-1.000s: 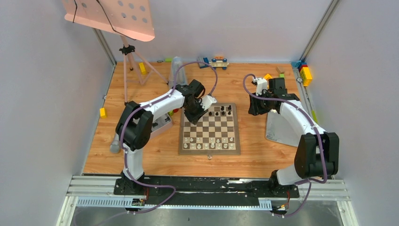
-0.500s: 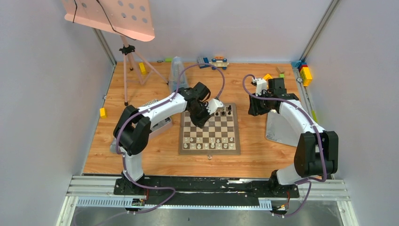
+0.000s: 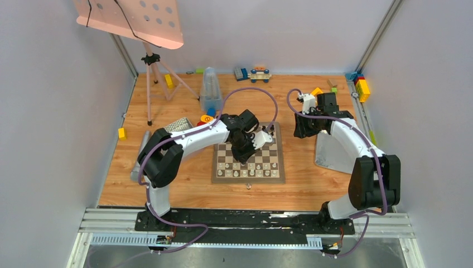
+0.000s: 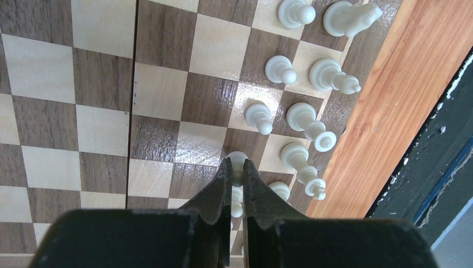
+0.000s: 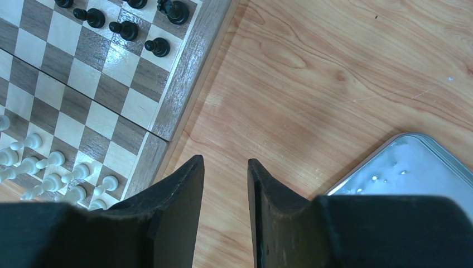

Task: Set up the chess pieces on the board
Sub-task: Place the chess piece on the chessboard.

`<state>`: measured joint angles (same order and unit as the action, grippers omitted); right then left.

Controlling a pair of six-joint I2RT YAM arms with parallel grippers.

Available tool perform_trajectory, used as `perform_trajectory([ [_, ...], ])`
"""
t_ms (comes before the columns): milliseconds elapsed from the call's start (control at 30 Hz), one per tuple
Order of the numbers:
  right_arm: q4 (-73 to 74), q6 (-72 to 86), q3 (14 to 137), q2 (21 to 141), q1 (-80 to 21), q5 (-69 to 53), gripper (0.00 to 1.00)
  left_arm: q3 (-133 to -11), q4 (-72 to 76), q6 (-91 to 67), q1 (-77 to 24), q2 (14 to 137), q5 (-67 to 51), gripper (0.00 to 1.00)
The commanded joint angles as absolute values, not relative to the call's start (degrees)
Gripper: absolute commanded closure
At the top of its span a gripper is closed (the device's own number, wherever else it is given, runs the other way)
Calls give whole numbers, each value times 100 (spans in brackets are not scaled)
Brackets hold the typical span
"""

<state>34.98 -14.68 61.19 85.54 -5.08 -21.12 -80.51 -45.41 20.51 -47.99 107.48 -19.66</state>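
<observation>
The board (image 3: 245, 180) lies mid-table, with white chess pieces (image 3: 248, 170) on its near rows and black ones (image 3: 269, 132) on the far rows. My left gripper (image 3: 249, 149) hangs over the board's middle. In the left wrist view it (image 4: 237, 166) is shut on a small white chess piece (image 4: 238, 159), above the squares (image 4: 100, 111) beside several standing white pieces (image 4: 304, 114). My right gripper (image 5: 226, 162) is open and holds nothing, over bare wood just right of the board (image 5: 83, 84). Black pieces (image 5: 125, 28) show at that view's top left.
A grey metal tray (image 3: 329, 153) lies right of the board under the right arm. A pink music stand (image 3: 134, 19) on a tripod stands back left. Toy blocks (image 3: 362, 86) line the back edge. A clear container (image 3: 210, 92) and a yellow block (image 3: 121, 133) sit left.
The left arm has swung from the board's far-left corner rightward and nearer, over the board's middle, its jaws closing on the white piece early on. The right arm has not moved.
</observation>
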Motion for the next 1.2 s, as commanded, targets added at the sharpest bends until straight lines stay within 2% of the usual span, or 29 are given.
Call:
perform_trajectory([
  [0, 3481, -1560, 6337, 8595, -536, -2118, 65, -8049, -4422, 2112, -4863, 10767, -2102, 90],
  [433, 3498, -1556, 6354, 8611, -548, -2128, 65, -7954, -4384, 2098, -4964, 10781, -2192, 87],
  [867, 3516, -1556, 6354, 8630, -552, -2136, 65, -7952, -4346, 2102, -4975, 10837, -2060, 72],
  [1167, 3518, -1556, 6363, 8628, -562, -2153, 65, -7999, -4328, 2141, -4967, 10597, -1763, 57],
])
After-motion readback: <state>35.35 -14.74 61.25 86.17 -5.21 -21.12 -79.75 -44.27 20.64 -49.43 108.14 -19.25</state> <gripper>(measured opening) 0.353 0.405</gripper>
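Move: The left hand holds a white pawn by its head. Its empty square in the second rank lies about 1 cm back, 1 cm to the right and 3 cm below. On either side of that square stand two pawns, 4 cm to the hand's right and 2 cm to its left, both 1 cm back; a tall white piece stands some 4 cm back and 1 cm right. From the idle right hand the square lies about 21 cm left, 12 cm back and 7 cm down. The left hand, still pinching the pawn's head, eases it back about 1 cm towards the tall white piece, with a slight drift to the right and down, to fill the gap between its two neighbouring pawns. There it stays almost in place while the fingers spread from nearly shut to somewhat under half open and let go of the pawn, sinking another half centimetre around it and creeping slightly forward again, with the wrist hardly turning. ##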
